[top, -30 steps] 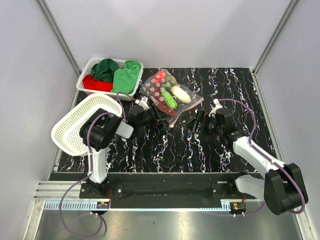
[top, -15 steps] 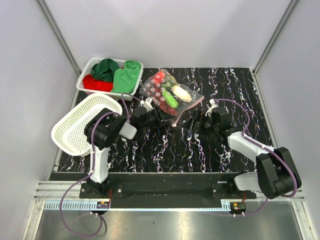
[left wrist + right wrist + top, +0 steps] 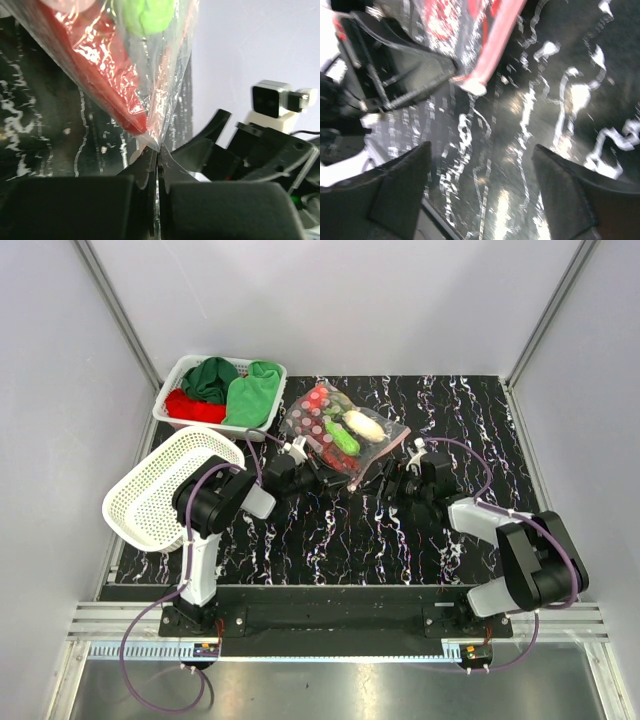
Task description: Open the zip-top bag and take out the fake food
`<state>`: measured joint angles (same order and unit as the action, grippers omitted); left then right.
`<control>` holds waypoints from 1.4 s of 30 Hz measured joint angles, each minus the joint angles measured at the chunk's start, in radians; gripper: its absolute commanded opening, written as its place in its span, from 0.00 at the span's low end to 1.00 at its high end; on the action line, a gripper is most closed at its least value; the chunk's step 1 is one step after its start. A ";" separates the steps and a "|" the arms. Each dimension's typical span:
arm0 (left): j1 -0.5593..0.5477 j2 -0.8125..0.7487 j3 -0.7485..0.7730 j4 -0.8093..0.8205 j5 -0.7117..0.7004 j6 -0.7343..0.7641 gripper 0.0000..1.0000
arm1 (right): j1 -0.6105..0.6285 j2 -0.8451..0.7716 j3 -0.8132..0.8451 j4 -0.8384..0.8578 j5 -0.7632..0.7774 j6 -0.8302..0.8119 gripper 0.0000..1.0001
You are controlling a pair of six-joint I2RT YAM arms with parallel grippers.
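Observation:
The clear zip-top bag (image 3: pixel 342 435) lies at the back middle of the black marbled table. It holds the fake food: a green vegetable (image 3: pixel 340 437), a white radish (image 3: pixel 364 425) and red berries (image 3: pixel 318 398). My left gripper (image 3: pixel 322 472) is shut on the bag's near corner; in the left wrist view the plastic (image 3: pixel 159 145) is pinched between the closed jaws, with a red toy (image 3: pixel 100 85) above. My right gripper (image 3: pixel 386 480) stands open just right of that corner. The pink zip strip (image 3: pixel 492 45) ends just ahead of its spread fingers (image 3: pixel 400 185), nothing between them.
A white basket (image 3: pixel 172 400) with folded green and red cloths stands at the back left. An empty perforated white basket (image 3: pixel 150 490) leans tilted at the table's left edge beside the left arm. Grey walls close the sides and back.
My left gripper has closed on the bag's near corner. My right gripper has slid left toward the bag's zip end, and the two grippers now sit close together.

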<state>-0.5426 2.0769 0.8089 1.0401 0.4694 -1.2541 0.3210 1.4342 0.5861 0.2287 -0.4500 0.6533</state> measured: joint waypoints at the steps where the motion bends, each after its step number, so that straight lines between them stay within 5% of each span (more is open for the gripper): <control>1: 0.000 0.000 0.000 0.008 0.002 -0.016 0.00 | -0.006 0.013 -0.002 0.031 -0.018 0.009 0.84; 6: -0.008 0.000 -0.004 0.062 0.006 -0.113 0.00 | -0.034 0.108 -0.026 0.257 -0.114 0.078 0.69; 14: -0.033 0.000 -0.055 0.190 0.015 -0.264 0.00 | -0.046 0.253 -0.062 0.509 -0.232 0.120 0.72; 29: -0.061 -0.018 -0.071 0.212 0.014 -0.317 0.00 | -0.047 0.436 -0.100 0.938 -0.348 0.288 0.69; 37: -0.063 -0.019 -0.071 0.212 0.013 -0.318 0.00 | -0.047 0.431 -0.146 1.034 -0.361 0.340 0.40; 42: -0.063 -0.019 -0.071 0.213 0.013 -0.317 0.00 | -0.047 0.402 -0.168 1.046 -0.363 0.347 0.36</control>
<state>-0.6060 2.0579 0.7376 1.2533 0.4824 -1.5715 0.2737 1.8362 0.4179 1.2747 -0.8127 1.0004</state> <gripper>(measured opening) 0.008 0.371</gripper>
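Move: At the bag's near corner, the left fingers are already shut on the clear plastic, with the zip strip's pale end tab about 2 cm back, 1 cm right and 1 cm lower. From the open right hand that tab lies some 6 cm left, 3 cm ahead and 3 cm down. Inside the bag, the red food is about 11 cm left and 10 ahead of the right hand, the green one 10 left and 15 ahead, the white one 5 left and 17 ahead, all about 5 cm lower. Keeping its pinch on the bag's corner, the left hand lifts it about 4 cm while drawing back 3 cm and slightly right, then holds. The right hand works some 3.5 cm left to the zip strip's end tab, tilting its fingertips up by roughly 25 degrees, and late on narrows its fingers to about a third open around the tab, not yet shut. ##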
